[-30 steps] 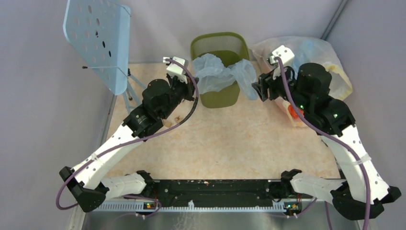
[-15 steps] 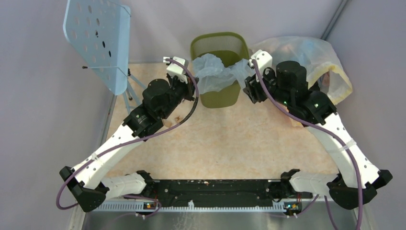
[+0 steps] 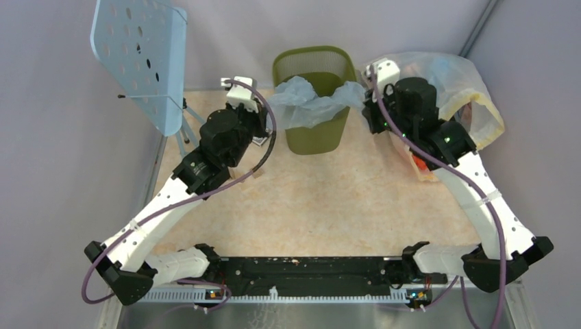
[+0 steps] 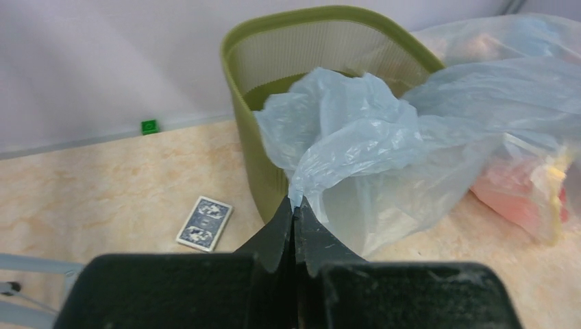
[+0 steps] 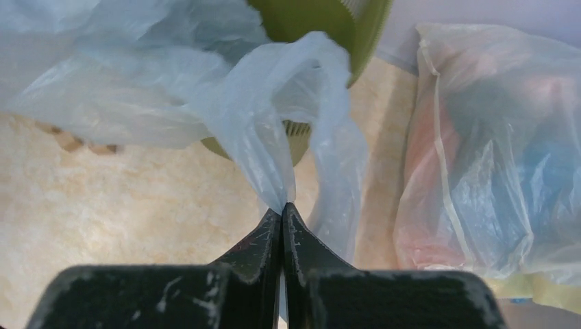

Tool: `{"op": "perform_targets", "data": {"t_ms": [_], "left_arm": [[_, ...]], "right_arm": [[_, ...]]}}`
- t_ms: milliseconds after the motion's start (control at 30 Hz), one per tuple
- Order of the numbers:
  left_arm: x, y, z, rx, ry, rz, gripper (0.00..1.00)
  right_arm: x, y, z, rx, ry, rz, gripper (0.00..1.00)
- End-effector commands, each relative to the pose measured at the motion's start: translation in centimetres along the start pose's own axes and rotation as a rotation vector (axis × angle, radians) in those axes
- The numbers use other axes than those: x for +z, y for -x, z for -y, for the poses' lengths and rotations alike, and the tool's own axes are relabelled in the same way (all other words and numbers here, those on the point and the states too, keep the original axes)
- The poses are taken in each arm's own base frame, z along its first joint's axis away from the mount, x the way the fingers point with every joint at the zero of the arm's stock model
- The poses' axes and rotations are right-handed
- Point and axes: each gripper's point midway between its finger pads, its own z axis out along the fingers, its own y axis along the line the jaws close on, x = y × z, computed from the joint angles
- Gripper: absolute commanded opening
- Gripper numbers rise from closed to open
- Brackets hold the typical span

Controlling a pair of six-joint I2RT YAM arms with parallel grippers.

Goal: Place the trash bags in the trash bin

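The olive-green mesh trash bin point(image 3: 312, 140) stands at the back middle of the table. A pale blue-grey trash bag point(image 3: 308, 104) is stretched across its front rim and hangs partly inside. My left gripper point(image 3: 266, 116) is shut on the bag's left edge, left of the bin. My right gripper point(image 3: 363, 103) is shut on the bag's right edge, at the bin's right rim. The left wrist view shows the bag point(image 4: 356, 137) pinched at the fingertips before the bin point(image 4: 274, 48). The right wrist view shows the bag point(image 5: 274, 130) pinched likewise, with the bin point(image 5: 322, 20) behind.
A big clear-yellowish sack point(image 3: 466, 96) stuffed with coloured items lies right of the bin, behind my right arm. A pale blue perforated stand point(image 3: 140, 58) rises at the back left. A blue playing card point(image 4: 204, 223) lies on the table left of the bin.
My right gripper has moved back and up toward the bin's right rim with the bag edge. My left gripper has moved slightly left and back, pulling the bag wider across the bin.
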Motion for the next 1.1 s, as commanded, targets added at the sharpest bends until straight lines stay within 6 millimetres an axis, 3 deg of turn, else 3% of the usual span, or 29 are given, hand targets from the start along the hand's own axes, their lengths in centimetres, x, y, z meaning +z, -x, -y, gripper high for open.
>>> {"op": "perform_targets", "data": {"t_ms": [0,233,433,733,833,1000,1067], "left_arm": [[0.1,1.8,-2.9,-0.069,0.064,0.047,0.00],[1.6,2.0,-5.8,-0.110,0.091,0.024,0.00],[1.3,1.7,-6.4,-0.117,0.100,0.014,0.00],[-0.4,0.3,-8.6,-0.121,0.177,0.011,0.00],[-0.9,0.0,-9.4,-0.138,0.199,0.017,0.00],[-0.7,-0.7,-8.1,-0.167,0.115,0.021,0.00],[-0.6,-0.8,-7.2,-0.179,0.064,0.029,0.00]], "right_arm": [[-0.5,4.8,4.3,0.228,-0.053,0.139,0.00],[1.0,6.5,9.1,0.394,-0.132,0.128,0.00],[1.6,5.9,9.8,0.444,-0.167,0.080,0.02],[-0.5,4.3,15.3,0.618,-0.402,0.122,0.07],[-1.1,3.6,16.4,0.663,-0.443,0.141,0.08],[-0.8,3.8,14.4,0.614,-0.316,0.163,0.23],[-0.9,4.5,12.4,0.559,-0.193,0.185,0.49]]}}
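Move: The trash bin's middle is about 16 cm ahead of the left gripper, 14 cm to its right and 25 cm below. The trash bag, pinched by both hands, has its middle some 14 cm right of the left gripper and 5 cm ahead. The card deck lies 10 cm ahead and 3 cm left. From the right gripper the bin is about 16 cm ahead and 15 cm left; the full sack is 13 cm ahead and 21 cm right. Spread the bag across the bin: swing the right gripper right, forward and at first up, about 12 cm right and 8 cm forward, settling a little and turning some 30 degrees clockwise with its left side rolling up, then open its fingers partway. Keep the left fingers shut on their end and carry it forward-left, then on left while easing back and down, about 8 cm left overall. ##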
